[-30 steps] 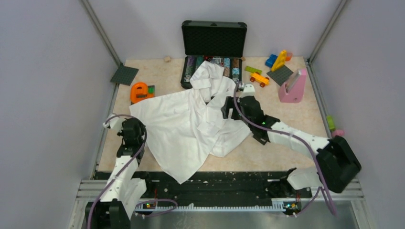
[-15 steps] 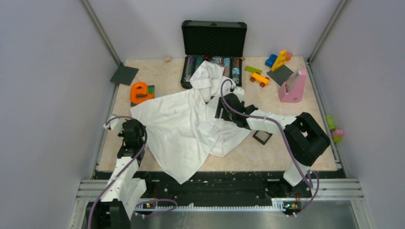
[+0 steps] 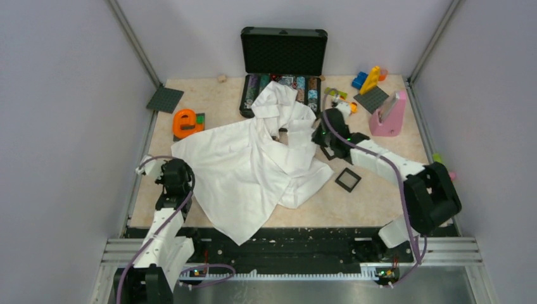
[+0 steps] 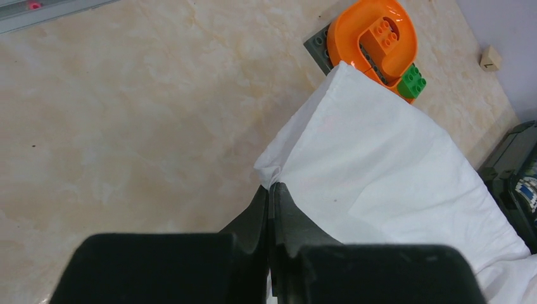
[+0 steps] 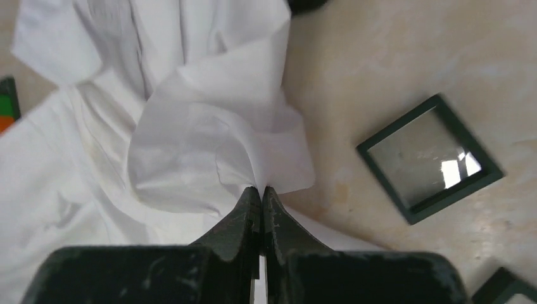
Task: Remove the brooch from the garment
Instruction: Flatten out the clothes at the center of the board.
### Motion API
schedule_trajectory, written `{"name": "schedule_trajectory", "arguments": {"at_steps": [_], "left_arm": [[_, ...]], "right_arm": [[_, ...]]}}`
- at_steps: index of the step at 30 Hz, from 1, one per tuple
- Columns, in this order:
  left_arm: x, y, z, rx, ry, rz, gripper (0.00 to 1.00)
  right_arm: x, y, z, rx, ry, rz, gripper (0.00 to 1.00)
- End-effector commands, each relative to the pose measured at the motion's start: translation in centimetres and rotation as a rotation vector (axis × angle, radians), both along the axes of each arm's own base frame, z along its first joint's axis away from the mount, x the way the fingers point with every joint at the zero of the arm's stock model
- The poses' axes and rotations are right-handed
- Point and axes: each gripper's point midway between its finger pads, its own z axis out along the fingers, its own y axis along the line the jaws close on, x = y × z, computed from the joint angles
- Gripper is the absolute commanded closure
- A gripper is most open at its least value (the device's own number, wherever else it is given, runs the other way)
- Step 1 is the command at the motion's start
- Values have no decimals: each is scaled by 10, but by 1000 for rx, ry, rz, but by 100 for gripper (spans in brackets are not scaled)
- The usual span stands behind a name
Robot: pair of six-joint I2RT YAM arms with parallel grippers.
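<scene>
The garment, a crumpled white shirt (image 3: 247, 164), lies spread over the middle of the table. My left gripper (image 3: 182, 172) is shut on the shirt's left edge; in the left wrist view the cloth (image 4: 380, 171) bunches at the closed tips (image 4: 269, 185). At the shirt's right side, my right gripper (image 3: 316, 138) is shut on a raised fold. In the right wrist view that fold (image 5: 209, 139) rises from the pinched tips (image 5: 261, 188). The brooch is hidden in every view.
A black square frame (image 3: 347, 180) (image 5: 429, 157) lies on the table right of the shirt. An open black case (image 3: 283, 63) stands at the back, partly under the collar. An orange block (image 3: 184, 122) (image 4: 373, 38), a pink stand (image 3: 389, 115) and toy bricks (image 3: 370, 79) sit around.
My right gripper stood open over the shirt's middle, then shut on a fold and moved right and back with it. The left arm has not moved.
</scene>
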Motion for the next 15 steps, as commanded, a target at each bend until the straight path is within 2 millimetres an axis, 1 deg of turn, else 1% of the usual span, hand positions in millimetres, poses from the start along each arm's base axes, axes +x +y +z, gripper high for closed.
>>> {"name": "schedule_trajectory", "arguments": {"at_steps": [1, 3, 5, 7, 9, 10, 12, 14, 15], "left_arm": [[-7, 12, 2, -10, -17, 93, 100], [-8, 14, 2, -7, -18, 101, 100], [-9, 15, 1, -1, -10, 112, 100], [-11, 17, 1, 2, -7, 126, 100], [-14, 21, 1, 4, -3, 148, 100], [-15, 21, 0, 5, -2, 153, 100], [-15, 21, 0, 3, -2, 154, 100], [-13, 19, 0, -3, -4, 145, 100], [-12, 19, -1, -4, -4, 141, 100]], "right_arm": [[28, -69, 84, 63, -172, -126, 100], [34, -99, 103, 76, -202, -186, 100], [37, -127, 112, 58, -205, -248, 100], [37, -151, 118, 38, -204, -308, 100], [38, -168, 124, 36, -214, -351, 100], [40, -173, 129, 45, -225, -356, 100], [48, -169, 142, 49, -264, -303, 100], [60, -151, 156, 89, -289, -212, 100], [66, -137, 159, 116, -284, -149, 100]]}}
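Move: The right hand grips a right-hand fold of the garment about 5 cm above the table; the bare patch it is taken to lies some 17 cm to its right, 4 cm ahead and 5 cm below. Around it are the yellow car, about 16 cm ahead and 13 cm right of the hand, the black frame, 3 cm back and 8 cm right, and the pink toy, 8 cm ahead and 32 cm right. From the left hand, the patch is roughly 72 cm right, 16 cm ahead, 5 cm below. Keeping the fold pinched in its shut fingers, the right hand sweeps fast to the right by about 16 cm while rising some 10 cm and going a little forward, over the bare table towards the pink toy, the wrist turning roughly 20 degrees clockwise and its fingers tipping up a little before it eases almost to a stop. The left hand keeps its pinch near the garment's left corner as an anchor, easing only about a centimetre back and to the left. ##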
